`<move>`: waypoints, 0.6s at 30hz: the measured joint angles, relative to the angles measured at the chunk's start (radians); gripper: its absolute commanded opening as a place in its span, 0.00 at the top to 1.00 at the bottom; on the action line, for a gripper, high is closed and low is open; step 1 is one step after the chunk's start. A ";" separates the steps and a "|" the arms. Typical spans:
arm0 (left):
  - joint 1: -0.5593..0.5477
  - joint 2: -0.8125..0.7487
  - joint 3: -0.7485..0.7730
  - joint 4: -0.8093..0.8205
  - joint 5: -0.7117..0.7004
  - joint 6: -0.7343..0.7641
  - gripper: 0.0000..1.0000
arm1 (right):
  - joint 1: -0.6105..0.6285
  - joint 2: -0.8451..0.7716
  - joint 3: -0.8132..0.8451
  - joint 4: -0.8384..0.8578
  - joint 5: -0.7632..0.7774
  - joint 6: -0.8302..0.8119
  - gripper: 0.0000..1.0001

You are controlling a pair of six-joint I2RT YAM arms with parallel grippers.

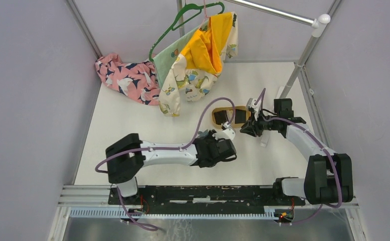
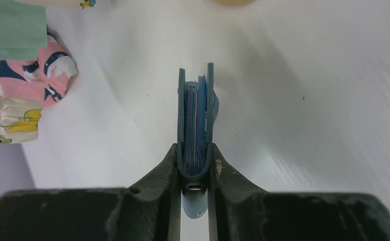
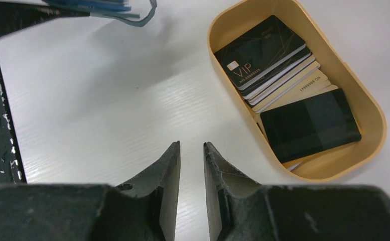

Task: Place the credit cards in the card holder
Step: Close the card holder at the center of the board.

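In the left wrist view the teal card holder [image 2: 197, 118] stands edge-on above the white table, its fold pinched between my left gripper [image 2: 195, 150], which is shut on it. Thin sleeve edges show inside it. My right gripper [image 3: 191, 145] is open by a narrow gap with nothing between its fingers, low over bare table just in front of the tan oval tray [image 3: 328, 169]. Several credit cards lie in the tray: a black VIP card [image 3: 260, 50] on a stack, pale ones [image 3: 303, 83], and a plain black one [image 3: 310, 124]. From above, both grippers [image 1: 226, 135] [image 1: 248, 129] meet beside the tray [image 1: 216, 118].
Patterned clothes hang from a green hanger [image 1: 198, 55] at the back, and a pink printed cloth [image 1: 122, 75] lies on the table's far left. A metal rail post [image 1: 303, 55] stands at the back right. Grey walls close in both sides.
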State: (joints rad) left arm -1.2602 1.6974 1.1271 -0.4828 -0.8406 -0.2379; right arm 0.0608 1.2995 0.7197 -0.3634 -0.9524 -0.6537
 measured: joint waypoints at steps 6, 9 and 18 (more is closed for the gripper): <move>-0.058 0.208 0.103 -0.111 -0.063 0.032 0.60 | -0.017 0.000 -0.002 0.015 0.006 0.021 0.70; -0.086 0.270 0.121 -0.124 -0.041 0.038 0.45 | -0.021 0.000 -0.005 0.018 0.007 0.026 0.70; -0.105 0.200 0.105 -0.090 0.195 0.016 0.16 | -0.027 -0.001 -0.007 0.019 0.003 0.023 0.70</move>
State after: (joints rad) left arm -1.3651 1.8977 1.2320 -0.5732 -0.6456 -0.2214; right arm 0.0341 1.2987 0.7128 -0.3443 -0.9489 -0.6304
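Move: The left hand still grips the folded card holder by its spine; the bare table spot for it is almost straight below, perhaps 1 cm to the left and about 8 cm down. The card tray stands some 9 cm ahead and 10 cm right of this hand, 7 cm lower. From the idle right hand, that spot is roughly 18 cm left, 4 cm back and 8 cm down. The left hand sinks some 7 cm, opens wide to let go of the card holder, and draws back-right. ##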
